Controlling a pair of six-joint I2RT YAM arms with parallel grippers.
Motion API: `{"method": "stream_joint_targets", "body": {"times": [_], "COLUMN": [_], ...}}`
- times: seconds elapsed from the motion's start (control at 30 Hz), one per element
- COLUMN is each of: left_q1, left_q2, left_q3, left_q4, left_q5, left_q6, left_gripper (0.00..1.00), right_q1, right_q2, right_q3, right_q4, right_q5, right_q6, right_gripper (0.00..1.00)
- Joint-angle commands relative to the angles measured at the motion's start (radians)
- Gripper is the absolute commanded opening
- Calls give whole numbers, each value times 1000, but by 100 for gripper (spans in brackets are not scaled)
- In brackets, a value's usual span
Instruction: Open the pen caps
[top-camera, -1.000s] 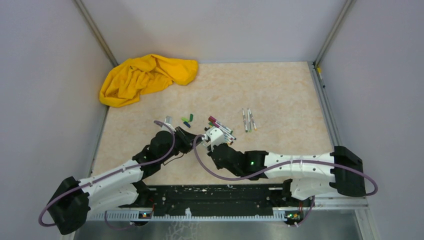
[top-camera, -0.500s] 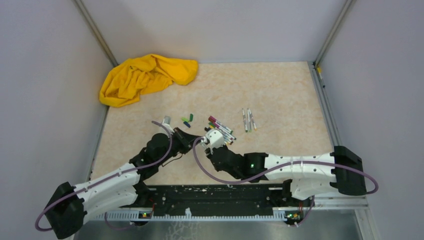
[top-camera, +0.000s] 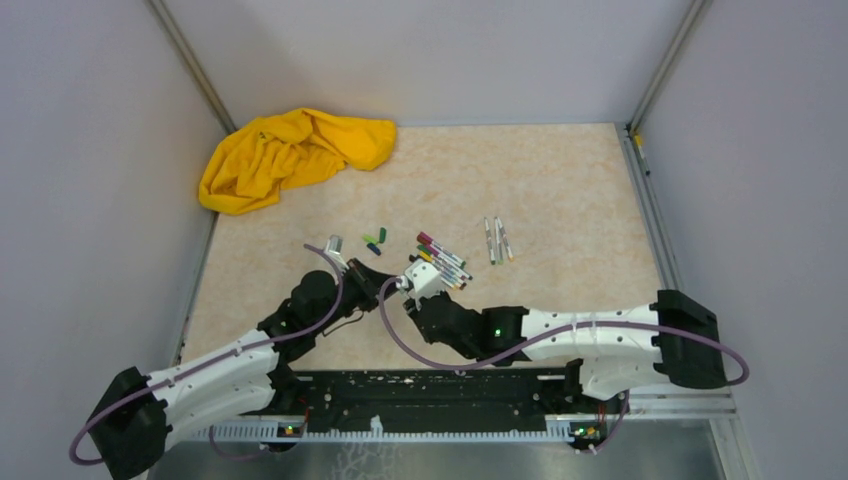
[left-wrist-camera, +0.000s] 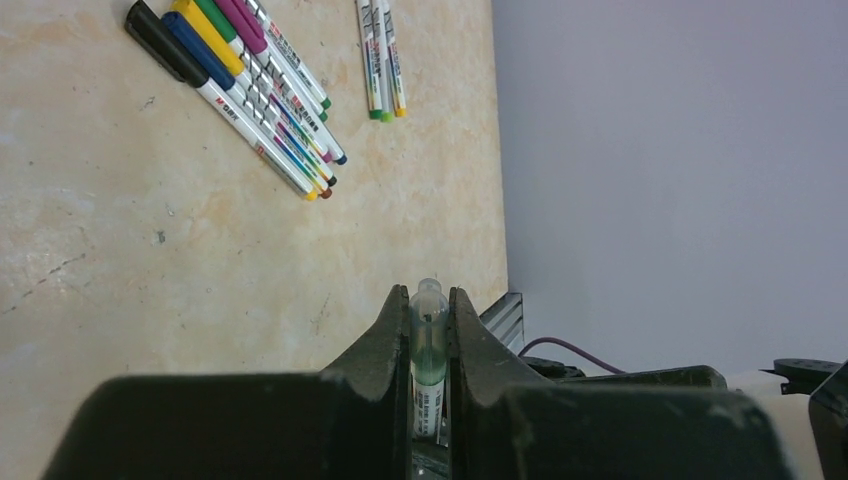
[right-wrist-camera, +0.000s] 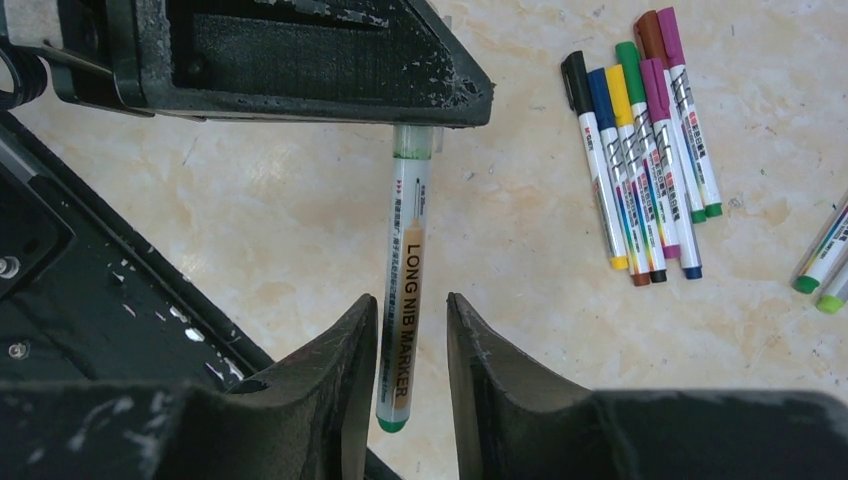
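Observation:
A green pen (right-wrist-camera: 403, 290) with a white barrel hangs above the table between my two grippers. My left gripper (left-wrist-camera: 430, 297) is shut on its clear green-tinted cap end (left-wrist-camera: 429, 335); from the right wrist view that grip sits at the top (right-wrist-camera: 416, 128). My right gripper (right-wrist-camera: 412, 300) stands open around the barrel, with a gap on the right side. In the top view both grippers, left (top-camera: 374, 283) and right (top-camera: 403, 285), meet at mid-table. Several capped pens (top-camera: 443, 262) lie in a row just beyond. Loose pen caps (top-camera: 375, 240) lie to the left of that row.
Three uncapped pens (top-camera: 497, 240) lie right of the row, also in the left wrist view (left-wrist-camera: 380, 60). A crumpled yellow cloth (top-camera: 290, 155) fills the far left corner. The camera on my left arm sits near the caps. Walls enclose the table on three sides.
My left gripper has closed tighter on the pen's cap end. The right jaws have spread apart off the barrel. Both arms shifted slightly left.

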Motion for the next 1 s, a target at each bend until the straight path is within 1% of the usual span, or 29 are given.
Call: {"method": "stream_joint_targets", "body": {"times": [0.0,0.17,0.3,0.33,0.4,0.6,0.7,0.83,0.97], "left_q1": [-11,-16,-20,-20,-20,-20,-21,-15,5], "left_q2": [3,0,0,2,9,7,0,-21,-11], "left_q3": [-18,-10,-4,-6,-14,-21,-9,8,57], "left_q4": [76,79,75,80,103,119,92,40,-20], "left_q5": [32,45,45,45,38,-31,-85,-196,-252], "left_q6": [9,18,25,24,22,7,17,25,68], "left_gripper": [0,0,0,0,0,0,0,0,0], "right_q1": [10,10,6,3,-1,-4,-5,-2,2], "right_q2": [20,42,58,63,68,47,18,-24,-80], "right_q3": [48,68,88,93,99,58,29,4,-55], "right_q4": [64,73,68,59,35,-1,-6,-31,-32], "right_q5": [3,17,27,28,34,34,36,40,57], "right_q6": [-19,-39,-50,-47,-40,0,15,28,56], "right_gripper": [31,31,25,18,0,0,0,0,0]}}
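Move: The right hand, open, is already around the lower barrel of the green marker. The barrel's middle is some 2 cm ahead, 2 cm left and 1 cm above it. From the left hand, which still grips the marker's capped end, that middle is about 3 cm back, 3 cm right and 1 cm below. On the table some 12 cm below the right hand lie the capped pens, roughly 15 cm ahead and 7 cm right, and the loose caps, some 20 cm ahead and 9 cm left. The right hand eases about 1 cm forward and left, along the barrel towards the left hand, then closes its fingers to pinch the barrel well below the cap, keeps that grip and at the end lifts slightly. The left hand keeps hold of the capped end, drifting under 1 cm back and right and returning while it rises about 1.5 cm, most quickly at the end. ##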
